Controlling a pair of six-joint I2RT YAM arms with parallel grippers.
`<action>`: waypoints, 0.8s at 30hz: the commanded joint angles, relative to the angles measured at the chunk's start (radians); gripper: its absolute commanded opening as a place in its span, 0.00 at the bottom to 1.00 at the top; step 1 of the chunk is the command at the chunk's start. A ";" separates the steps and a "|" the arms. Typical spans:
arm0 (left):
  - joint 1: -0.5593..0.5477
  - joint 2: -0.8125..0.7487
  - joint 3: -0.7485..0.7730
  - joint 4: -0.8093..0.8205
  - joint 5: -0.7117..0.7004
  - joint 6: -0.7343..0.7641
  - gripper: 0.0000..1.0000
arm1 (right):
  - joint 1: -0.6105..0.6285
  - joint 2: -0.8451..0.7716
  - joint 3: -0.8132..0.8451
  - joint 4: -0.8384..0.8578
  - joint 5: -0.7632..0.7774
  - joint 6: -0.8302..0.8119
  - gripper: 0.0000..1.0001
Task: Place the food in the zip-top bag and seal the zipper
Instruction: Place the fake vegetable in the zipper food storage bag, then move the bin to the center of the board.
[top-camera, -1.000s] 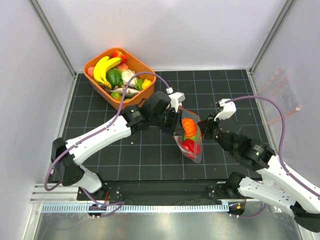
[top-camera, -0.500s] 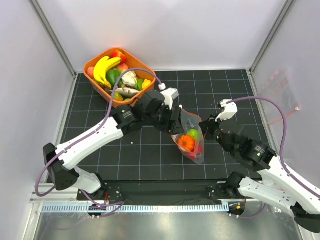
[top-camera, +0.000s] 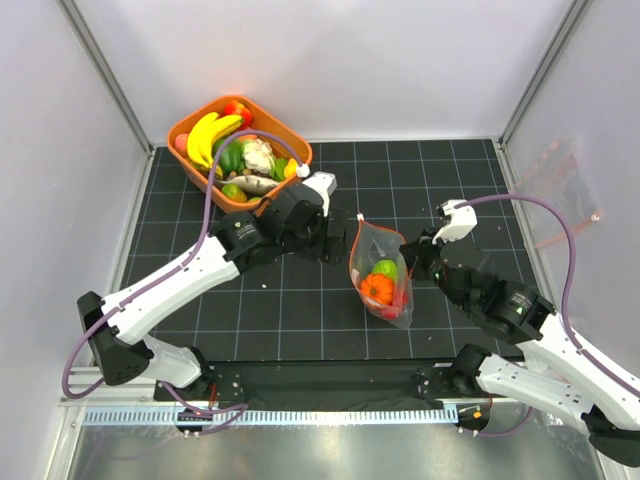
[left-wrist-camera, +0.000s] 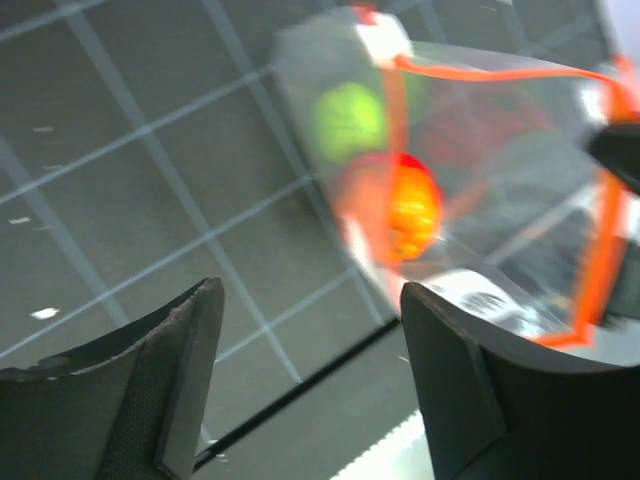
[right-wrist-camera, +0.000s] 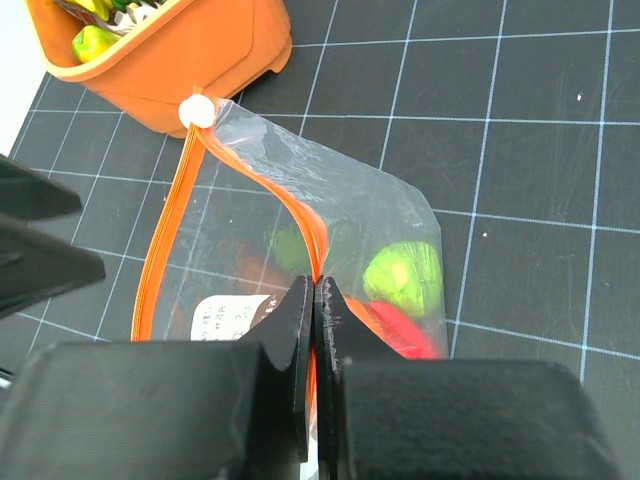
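The zip-top bag (top-camera: 381, 272) hangs upright over the black mat with its mouth open. Inside lie food pieces: an orange one (top-camera: 377, 289), a lime-green one (right-wrist-camera: 405, 275) and a red one (right-wrist-camera: 402, 331). My right gripper (right-wrist-camera: 315, 292) is shut on one side of the zipper (right-wrist-camera: 300, 222), whose white tab (right-wrist-camera: 198, 110) sits at the far end. My left gripper (left-wrist-camera: 310, 340) stands open and empty just left of the bag (left-wrist-camera: 480, 170); in the top view the left gripper (top-camera: 338, 238) is beside the bag's mouth.
An orange tub (top-camera: 284, 126) at the back left holds more toy food, including a banana bunch (top-camera: 207, 137) and a green pepper (top-camera: 229, 155). Grey walls close in the mat on the left, back and right.
My left gripper opened and let go of the orange piece, which dropped lower into the bag. The left arm then drew back to the left. The right gripper kept its hold.
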 joint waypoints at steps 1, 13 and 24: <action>0.017 0.004 0.029 -0.050 -0.182 0.013 0.80 | -0.003 -0.006 0.008 0.021 0.028 -0.003 0.01; 0.264 0.261 0.314 -0.178 -0.482 0.223 1.00 | -0.003 0.017 0.032 0.010 0.025 -0.019 0.01; 0.412 0.636 0.667 -0.273 -0.396 0.352 1.00 | -0.004 0.027 0.037 0.009 0.012 -0.002 0.01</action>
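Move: The food bin lies ahead and left of the empty left hand; the yellow pepper in its right end is about 26 cm ahead, 12 cm left and some 12 cm below. The cauliflower sits roughly 8 cm left of that pepper and 2 cm farther out, the fish 10 cm left of it and 4 cm nearer. The bag's middle is about 10 cm right of the left hand and 4 cm back, 15 cm lower. From the right hand the pepper is some 28 cm ahead, 28 cm left. With the right fingers still pinching the bag's rim, almost in place, the left hand leaves the bag for the bin's right end, sweeping some 22 cm forward and 12 cm left and dipping only late. Its wrist turns about 40 degrees, counter-clockwise with the left side rising, until the fingers point forward and down; they spread from mostly open to fully open. ##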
